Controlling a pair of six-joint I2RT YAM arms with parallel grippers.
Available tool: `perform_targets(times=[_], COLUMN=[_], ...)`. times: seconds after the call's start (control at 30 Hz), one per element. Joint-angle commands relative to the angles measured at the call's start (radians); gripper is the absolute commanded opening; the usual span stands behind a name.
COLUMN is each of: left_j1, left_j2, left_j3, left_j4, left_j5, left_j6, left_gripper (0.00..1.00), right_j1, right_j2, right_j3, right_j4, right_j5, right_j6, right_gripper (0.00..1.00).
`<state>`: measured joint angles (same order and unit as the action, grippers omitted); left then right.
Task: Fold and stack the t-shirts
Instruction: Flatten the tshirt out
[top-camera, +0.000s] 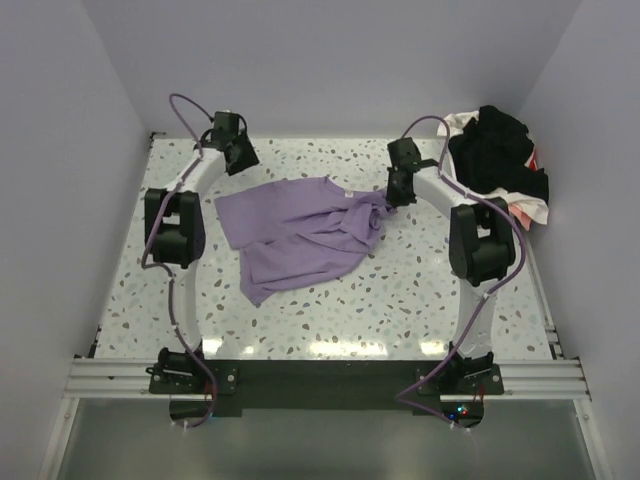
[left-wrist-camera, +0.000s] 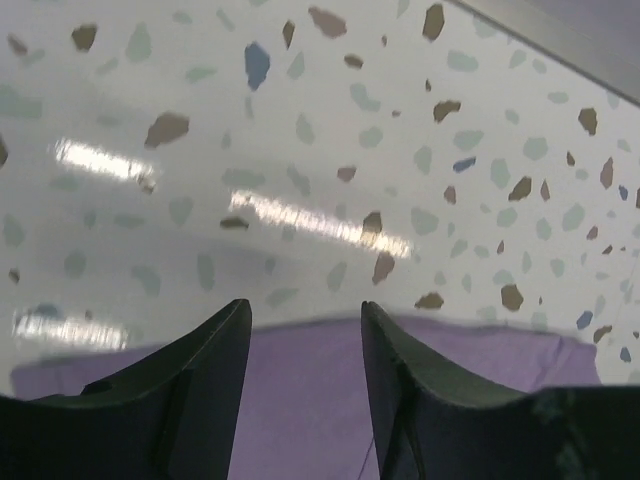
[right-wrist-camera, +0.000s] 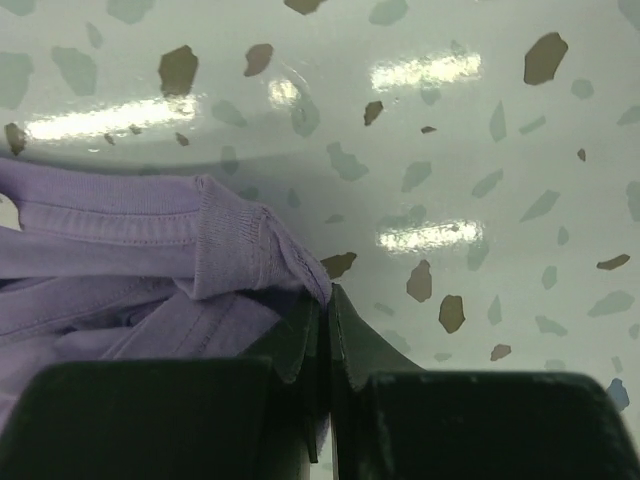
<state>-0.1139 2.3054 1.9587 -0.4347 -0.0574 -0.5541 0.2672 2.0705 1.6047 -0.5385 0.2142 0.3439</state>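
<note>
A lilac-purple t-shirt (top-camera: 295, 238) lies crumpled on the speckled table (top-camera: 400, 300). My right gripper (top-camera: 392, 200) is at its bunched right edge, shut on a fold of the purple cloth (right-wrist-camera: 235, 245); the cloth edge is pinched between the black fingers (right-wrist-camera: 300, 335). My left gripper (top-camera: 240, 155) hovers past the shirt's far left corner, open, with nothing between its fingers (left-wrist-camera: 215, 360). In the left wrist view the flat purple cloth (left-wrist-camera: 300, 400) lies below the jaws. Other t-shirts, black (top-camera: 495, 150), white and pink-red, are piled at the far right.
The pile of shirts lies at the table's back right corner. Lilac walls close in the table at the back and both sides. A metal rail (top-camera: 320, 375) carries both arm bases at the near edge.
</note>
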Motion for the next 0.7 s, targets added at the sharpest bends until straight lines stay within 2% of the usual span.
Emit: perform_targets(times=[0.0, 0.03, 0.1, 0.13, 0.17, 0.23, 0.33, 0.5, 0.67], left_j1=[-0.064, -0.078, -0.111, -0.118, -0.122, -0.133, -0.153, -0.196, -0.197], left_j2=[-0.248, -0.297, -0.435, -0.478, -0.556, -0.616, -0.685, -0.695, -0.652], left_j3=[-0.192, -0.331, -0.472, -0.609, -0.674, -0.818, -0.915, -0.937, -0.933], left_j4=[-0.001, 0.010, 0.019, 0.033, 0.066, 0.076, 0.108, 0.085, 0.111], left_j5=[-0.080, -0.158, -0.237, -0.257, -0.265, -0.263, -0.249, -0.271, -0.234], left_j6=[-0.088, -0.108, -0.208, -0.230, -0.248, -0.297, -0.326, -0.345, -0.339], left_gripper=[0.54, 0.55, 0.56, 0.56, 0.56, 0.56, 0.53, 0.52, 0.48], right_j1=[-0.023, -0.026, -0.026, -0.025, -0.026, -0.025, -0.025, -0.026, -0.025], right_j2=[-0.082, -0.090, -0.108, -0.113, -0.119, -0.136, -0.150, -0.144, -0.142], right_j3=[-0.028, -0.038, -0.068, -0.083, -0.091, -0.110, -0.132, -0.143, -0.152], right_j4=[0.047, 0.057, 0.077, 0.083, 0.090, 0.103, 0.120, 0.127, 0.137], right_j5=[0.001, -0.001, -0.013, -0.019, -0.032, -0.038, -0.049, -0.062, -0.065], right_j6=[0.064, 0.075, 0.083, 0.089, 0.090, 0.090, 0.090, 0.092, 0.092], right_gripper=[0.00, 0.00, 0.00, 0.00, 0.00, 0.00, 0.00, 0.00, 0.00])
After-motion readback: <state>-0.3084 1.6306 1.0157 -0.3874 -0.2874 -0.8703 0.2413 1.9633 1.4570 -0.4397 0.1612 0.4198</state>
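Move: My left hand is half open and empty, just beyond the t-shirt's far edge. The hem corner where its upper layer meets the near flap lies about 25 cm back, level left to right, 7 cm lower. The shirt's far left corner is some 11 cm back and 8 cm left; the flap's near tip is about 43 cm back, 4 cm right. From my right hand, shut on the shirt's bunched right end, that hem corner lies roughly 47 cm left, 13 cm back and 4 cm lower. I sweep my left hand fast back towards myself, about 22 cm over the shirt's left part to the hem corner, rising slightly on the way and then sinking to a little below my starting height. The wrist tips down and turns counter-clockwise, some 10 degrees each, fingers staying half open. My right fingers keep their grip on the bunched end, easing back barely a centimetre. ##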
